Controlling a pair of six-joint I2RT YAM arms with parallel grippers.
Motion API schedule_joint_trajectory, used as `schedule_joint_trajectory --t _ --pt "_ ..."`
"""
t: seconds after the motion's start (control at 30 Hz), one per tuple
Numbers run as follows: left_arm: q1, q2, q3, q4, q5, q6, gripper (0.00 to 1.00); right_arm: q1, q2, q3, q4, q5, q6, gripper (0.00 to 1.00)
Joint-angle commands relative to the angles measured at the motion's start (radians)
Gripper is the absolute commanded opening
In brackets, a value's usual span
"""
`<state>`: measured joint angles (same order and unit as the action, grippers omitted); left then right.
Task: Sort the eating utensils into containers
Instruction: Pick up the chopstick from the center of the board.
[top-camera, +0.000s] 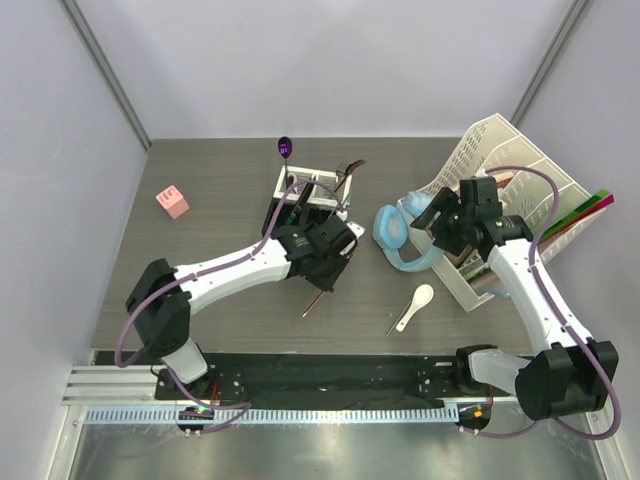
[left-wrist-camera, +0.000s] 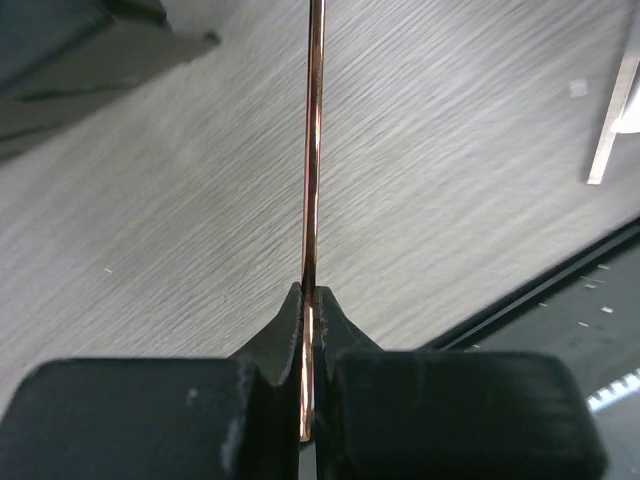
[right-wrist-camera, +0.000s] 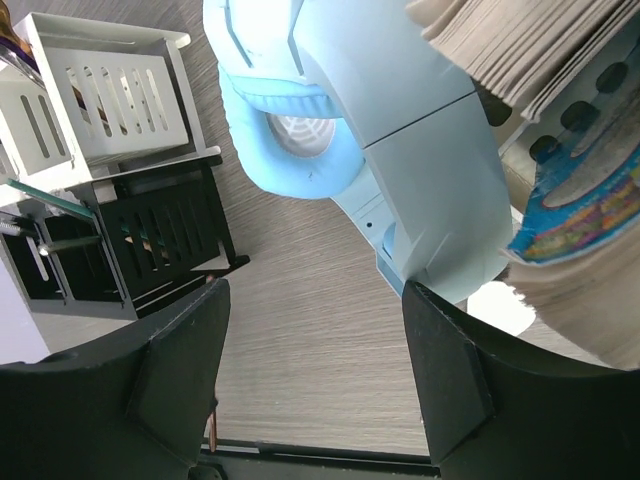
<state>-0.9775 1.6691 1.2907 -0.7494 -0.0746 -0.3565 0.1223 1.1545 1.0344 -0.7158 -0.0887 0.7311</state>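
My left gripper (top-camera: 326, 262) is shut on a slim copper utensil (left-wrist-camera: 313, 150), seen edge on in the left wrist view and running straight up from the jaws (left-wrist-camera: 310, 300). From above, its copper end (top-camera: 311, 306) points down toward the table's near edge. The black and white caddy (top-camera: 305, 193) stands just behind that gripper, with a purple spoon (top-camera: 285, 147) sticking up from it. A white soup spoon (top-camera: 416, 304) lies on the table beside a thin dark piece (top-camera: 392, 323). My right gripper (right-wrist-camera: 315, 340) is open over the edge of the big white slotted rack, by the blue headphones.
Light blue headphones (top-camera: 404, 236) lie between the caddy and the big white slotted rack (top-camera: 510, 185), close under my right gripper. In the right wrist view the headphones (right-wrist-camera: 350, 110) fill the top. A pink block (top-camera: 172, 202) sits at the left. A black strip (top-camera: 330, 375) borders the near edge.
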Motion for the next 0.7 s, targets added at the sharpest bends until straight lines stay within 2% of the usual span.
schedule_joint_trajectory --t 0.0,0.2,0.4,0.67 --pt "0.002 -0.036 0.048 0.025 0.052 0.053 0.00 -0.003 0.034 0.044 0.076 -0.017 0.027 0.75" --pt "0.002 -0.035 0.056 0.057 0.103 0.053 0.00 -0.003 0.027 0.041 0.085 -0.013 0.036 0.75" --pt "0.016 -0.104 0.117 0.113 0.044 0.096 0.00 -0.003 0.002 0.053 0.105 -0.037 0.047 0.75" --pt "0.157 -0.160 0.190 0.182 -0.011 0.131 0.00 -0.003 -0.056 0.066 0.157 -0.095 0.089 0.75"
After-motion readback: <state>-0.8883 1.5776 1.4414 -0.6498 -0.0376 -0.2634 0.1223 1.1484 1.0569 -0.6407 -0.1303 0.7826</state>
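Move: The chopstick is already in my shut left fingers, off the table. The black holder it is bound for stands about 14 cm ahead of my left hand and 5 cm left, its middle some 5 cm lower. The white holder is right behind that, about 24 cm ahead and 4 cm left; the blue strap lies 14 cm ahead and 17 cm right. From my right hand the black holder is some 33 cm left and 5 cm ahead, 13 cm below. I keep the chopstick pinched and lift my left hand about 10 cm, a small rise and a near-halt first, then a quick climb that also reaches about 6 cm forward, beside the near right part of the black holder, and 2 cm to the right. My fingertips swing some 20 degrees outward, forward and to the right. My right hand, open, eases up by 2 to 3 cm and slightly forward. ##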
